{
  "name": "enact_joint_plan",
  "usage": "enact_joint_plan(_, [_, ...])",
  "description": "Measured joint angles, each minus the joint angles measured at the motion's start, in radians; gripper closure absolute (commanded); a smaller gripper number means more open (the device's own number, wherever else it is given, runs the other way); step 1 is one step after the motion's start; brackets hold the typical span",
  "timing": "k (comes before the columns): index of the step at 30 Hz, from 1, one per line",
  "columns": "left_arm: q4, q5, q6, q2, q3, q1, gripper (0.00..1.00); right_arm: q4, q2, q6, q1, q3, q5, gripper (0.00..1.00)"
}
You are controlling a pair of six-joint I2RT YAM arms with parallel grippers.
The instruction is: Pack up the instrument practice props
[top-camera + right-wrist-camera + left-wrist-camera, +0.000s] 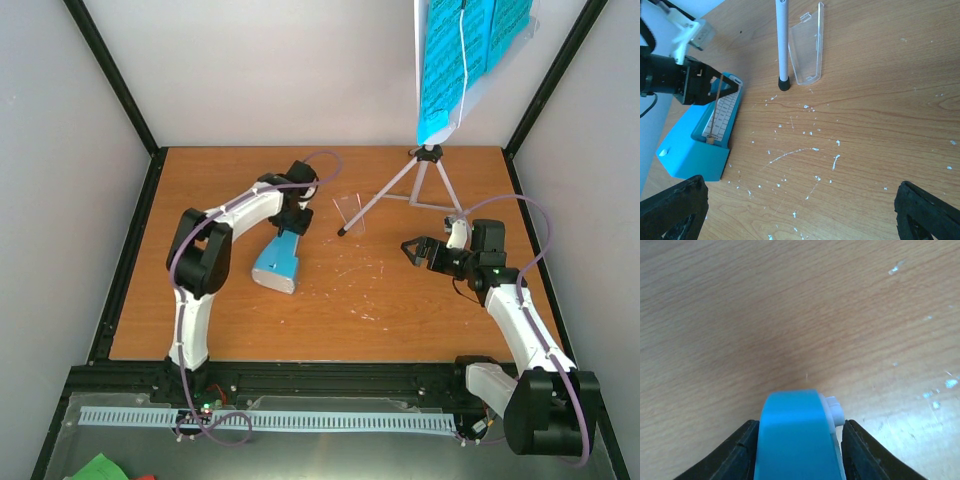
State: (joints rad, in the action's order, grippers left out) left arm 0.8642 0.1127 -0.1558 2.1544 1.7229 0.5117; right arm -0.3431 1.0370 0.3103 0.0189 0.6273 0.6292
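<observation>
The light-blue metronome [277, 265] is held tilted in my left gripper, white face [720, 115] to the side. My left gripper [290, 228] is at its narrow top end. In the left wrist view the two black fingers [740, 450] press against the blue body [795, 440] and its white side knob [834, 410]. The grey music stand [425, 180] stands at the back on its tripod, with bright-blue sheet-music pages [460, 60] on its desk. Right of centre, my right gripper [422, 250] hovers wide open over bare table [800, 190], holding nothing.
A clear plastic cover [350, 208] lies beside the foot of one tripod leg [782, 40], between the two grippers. White flecks and scratches [790, 152] mark the wood under the right gripper. Black frame posts and grey walls enclose the table.
</observation>
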Motion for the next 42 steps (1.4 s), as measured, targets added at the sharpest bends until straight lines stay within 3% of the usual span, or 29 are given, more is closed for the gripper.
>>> enact_joint_plan(9, [-0.222, -0.047, -0.01, -0.356, -0.338, 0.001, 0.8, -0.001, 0.001, 0.0, 0.0, 0.0, 0.008, 0.0])
enact_joint_plan(17, [-0.495, -0.15, 0.019, -0.587, -0.598, 0.006, 0.78, -0.001, 0.005, 0.0, 0.0, -0.001, 0.021, 0.0])
enact_joint_plan(33, [-0.905, -0.222, 0.164, -0.789, -0.83, 0.08, 0.76, -0.077, -0.01, -0.019, 0.0, 0.019, -0.014, 0.0])
enact_joint_plan(42, [-1.007, -0.257, 0.195, -0.801, -0.928, 0.08, 0.75, -0.09, -0.036, -0.017, 0.0, 0.022, -0.019, 0.0])
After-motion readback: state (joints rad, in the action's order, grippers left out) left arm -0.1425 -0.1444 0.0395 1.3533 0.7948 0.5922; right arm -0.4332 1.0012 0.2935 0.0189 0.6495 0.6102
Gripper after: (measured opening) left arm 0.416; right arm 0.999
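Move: My left hand already grips the narrow top of the blue metronome, whose body reaches back towards me, its middle about 8 cm back and 2 cm to the left, close to hand height. The clear cover lies some 6 cm ahead and 15 cm right, and the near stand foot is level with my hand, 12 cm right, both about 4 cm lower. From my idle right hand, the metronome is roughly 27 cm left, 4 cm ahead and 13 cm down. Keeping the metronome's top pinched, I raise my left hand about 16 cm while drawing it back some 9 cm, later also easing to the right. My fingers swing from pointing down to pointing forward, roughly 40 degrees, the hand's left side dipping and the wrist turning clockwise, so the metronome's base swings down. I end by sinking about 2 cm. ##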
